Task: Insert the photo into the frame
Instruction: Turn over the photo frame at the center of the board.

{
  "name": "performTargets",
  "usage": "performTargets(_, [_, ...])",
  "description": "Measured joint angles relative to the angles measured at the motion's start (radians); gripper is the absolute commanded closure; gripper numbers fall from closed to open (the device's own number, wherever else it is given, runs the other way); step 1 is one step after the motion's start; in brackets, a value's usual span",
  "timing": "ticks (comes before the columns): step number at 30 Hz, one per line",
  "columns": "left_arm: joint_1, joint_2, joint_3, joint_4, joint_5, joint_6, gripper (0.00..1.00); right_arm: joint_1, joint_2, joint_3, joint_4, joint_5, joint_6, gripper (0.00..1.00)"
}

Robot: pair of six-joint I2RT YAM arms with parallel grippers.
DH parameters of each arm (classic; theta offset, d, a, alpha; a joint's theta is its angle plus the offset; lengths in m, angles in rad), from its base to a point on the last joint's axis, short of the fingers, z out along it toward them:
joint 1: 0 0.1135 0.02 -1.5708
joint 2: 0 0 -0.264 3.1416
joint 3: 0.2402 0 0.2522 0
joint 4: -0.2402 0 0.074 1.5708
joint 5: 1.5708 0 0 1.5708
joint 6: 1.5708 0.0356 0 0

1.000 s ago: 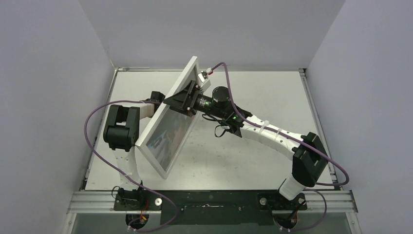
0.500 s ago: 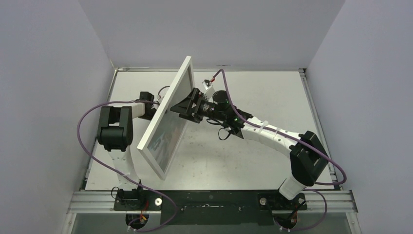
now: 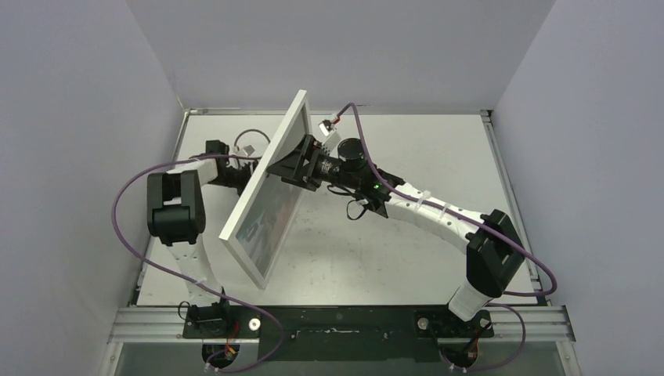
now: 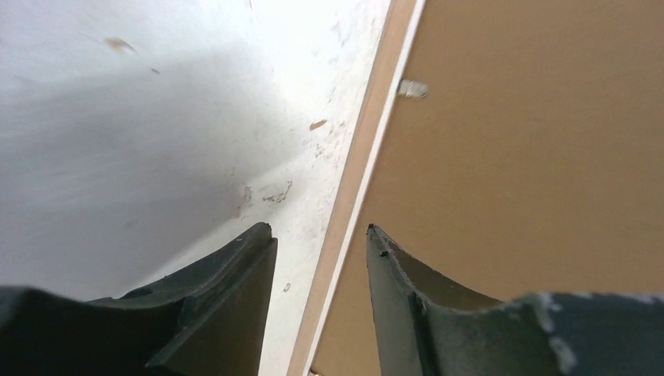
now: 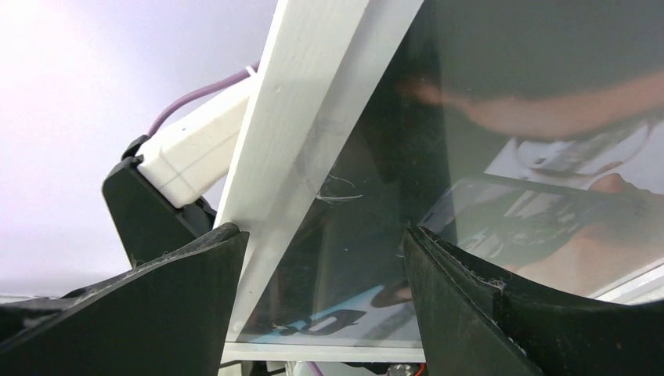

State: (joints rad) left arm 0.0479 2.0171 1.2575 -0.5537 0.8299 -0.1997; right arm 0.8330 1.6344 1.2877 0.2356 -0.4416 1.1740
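Observation:
The frame (image 3: 276, 164) stands steeply on edge in the middle of the table, its glass front toward the right arm. The photo (image 3: 268, 221) shows behind the glass, and it appears dark and orange-tan (image 5: 548, 117) in the right wrist view. My right gripper (image 5: 321, 230) is open, its fingers spread over the white frame bar (image 5: 305, 110) and the glass. My left gripper (image 4: 320, 228) is open behind the frame. The frame's pale wood edge (image 4: 356, 172) runs past the gap without touching either finger. The brown backing panel (image 4: 532, 157) fills the frame's rear.
A small metal tab (image 4: 413, 88) sits on the backing panel near the frame's edge. White walls (image 3: 94, 117) close in the table on three sides. Purple cables (image 3: 129, 227) loop beside each arm. The arm bases stand on the near rail (image 3: 337, 321).
My left gripper has opened and let go of the frame's edge, and the left arm has drawn back to the left. The frame has tipped slightly more upright. The right gripper stays at the front.

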Motion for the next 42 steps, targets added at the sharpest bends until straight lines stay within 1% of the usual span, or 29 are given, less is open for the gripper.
performTargets(4, [0.076,-0.045,0.108,-0.060,0.023,-0.016,0.52,0.000,0.000,0.000,-0.010,0.000,-0.003,0.26])
performTargets(6, [0.108,-0.090,0.173,-0.064,0.046,-0.040,0.50,0.000,0.000,0.000,-0.010,0.000,-0.003,0.26])
performTargets(8, [0.129,-0.143,0.219,-0.053,0.071,-0.072,0.46,0.000,0.000,-0.001,-0.009,0.000,-0.003,0.26])
performTargets(9, [0.137,-0.178,0.240,-0.043,0.091,-0.097,0.39,0.000,0.000,-0.002,-0.009,0.000,-0.003,0.26])
performTargets(10, [0.140,-0.208,0.259,-0.037,0.109,-0.118,0.27,0.000,0.000,-0.003,-0.008,0.000,-0.003,0.26])
performTargets(11, [0.142,-0.233,0.280,-0.028,0.130,-0.141,0.14,0.000,0.000,-0.004,-0.009,0.000,-0.002,0.26])
performTargets(12, [0.143,-0.253,0.296,-0.021,0.146,-0.160,0.05,0.000,0.000,-0.005,-0.009,0.000,-0.002,0.26])
performTargets(13, [0.144,-0.273,0.316,-0.012,0.164,-0.180,0.03,0.000,0.000,-0.005,-0.008,0.000,-0.002,0.26])
performTargets(17, [0.146,-0.340,0.369,0.049,0.230,-0.277,0.04,-0.001,0.000,-0.010,-0.005,-0.002,0.001,0.26])
performTargets(20, [0.146,-0.386,0.378,0.137,0.271,-0.372,0.04,-0.003,0.000,-0.016,-0.004,-0.004,0.003,0.26])
performTargets(22, [0.145,-0.413,0.383,0.176,0.288,-0.411,0.04,-0.004,0.000,-0.019,-0.002,-0.005,0.009,0.26])
performTargets(24, [0.137,-0.443,0.389,0.184,0.296,-0.418,0.04,-0.008,0.000,-0.024,0.002,-0.008,0.013,0.26])
performTargets(27, [0.095,-0.468,0.420,0.116,0.269,-0.344,0.04,-0.008,0.000,-0.032,0.009,-0.010,0.017,0.27])
performTargets(30, [0.000,-0.472,0.467,-0.014,0.189,-0.205,0.03,-0.009,0.000,-0.045,0.025,-0.012,0.025,0.27])
performTargets(34, [-0.123,-0.465,0.489,-0.178,0.067,-0.045,0.01,-0.011,0.001,-0.067,0.046,-0.012,0.040,0.27])
performTargets(38, [-0.166,-0.443,0.509,-0.283,-0.050,0.058,0.00,-0.016,0.002,-0.082,0.056,-0.013,0.045,0.27])
performTargets(40, [-0.183,-0.438,0.511,-0.322,-0.112,0.098,0.05,-0.016,0.003,-0.087,0.061,-0.013,0.047,0.27])
performTargets(42, [-0.205,-0.436,0.511,-0.352,-0.166,0.130,0.09,-0.020,0.007,-0.093,0.070,-0.013,0.050,0.27])
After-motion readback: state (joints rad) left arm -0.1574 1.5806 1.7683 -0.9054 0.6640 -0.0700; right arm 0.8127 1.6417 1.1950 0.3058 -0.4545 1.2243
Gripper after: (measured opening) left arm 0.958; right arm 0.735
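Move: High above the left hand, about 26 cm up, 7 cm to its right and barely ahead, is the far part of the upper rail of the photo frame, which stands on its long edge. Its lower rail lies some 10 cm right, level and 3 cm below; the right gripper is about 8 cm back, 8 cm right and 27 cm up. From the right hand that far rail part lies some 9 cm ahead, 1 cm left, at its height. Rising behind the frame's brown back, the left hand sweeps up about 36 cm, bowing a little forward and left and then back, while its half-open fingers spread wide and swing some 40 degrees towards forward. It then comes right and down about 8 cm to straddle the upper rail without closing. The right hand stays open at the glass side by the upper rail, easing down about 2.5 cm. ##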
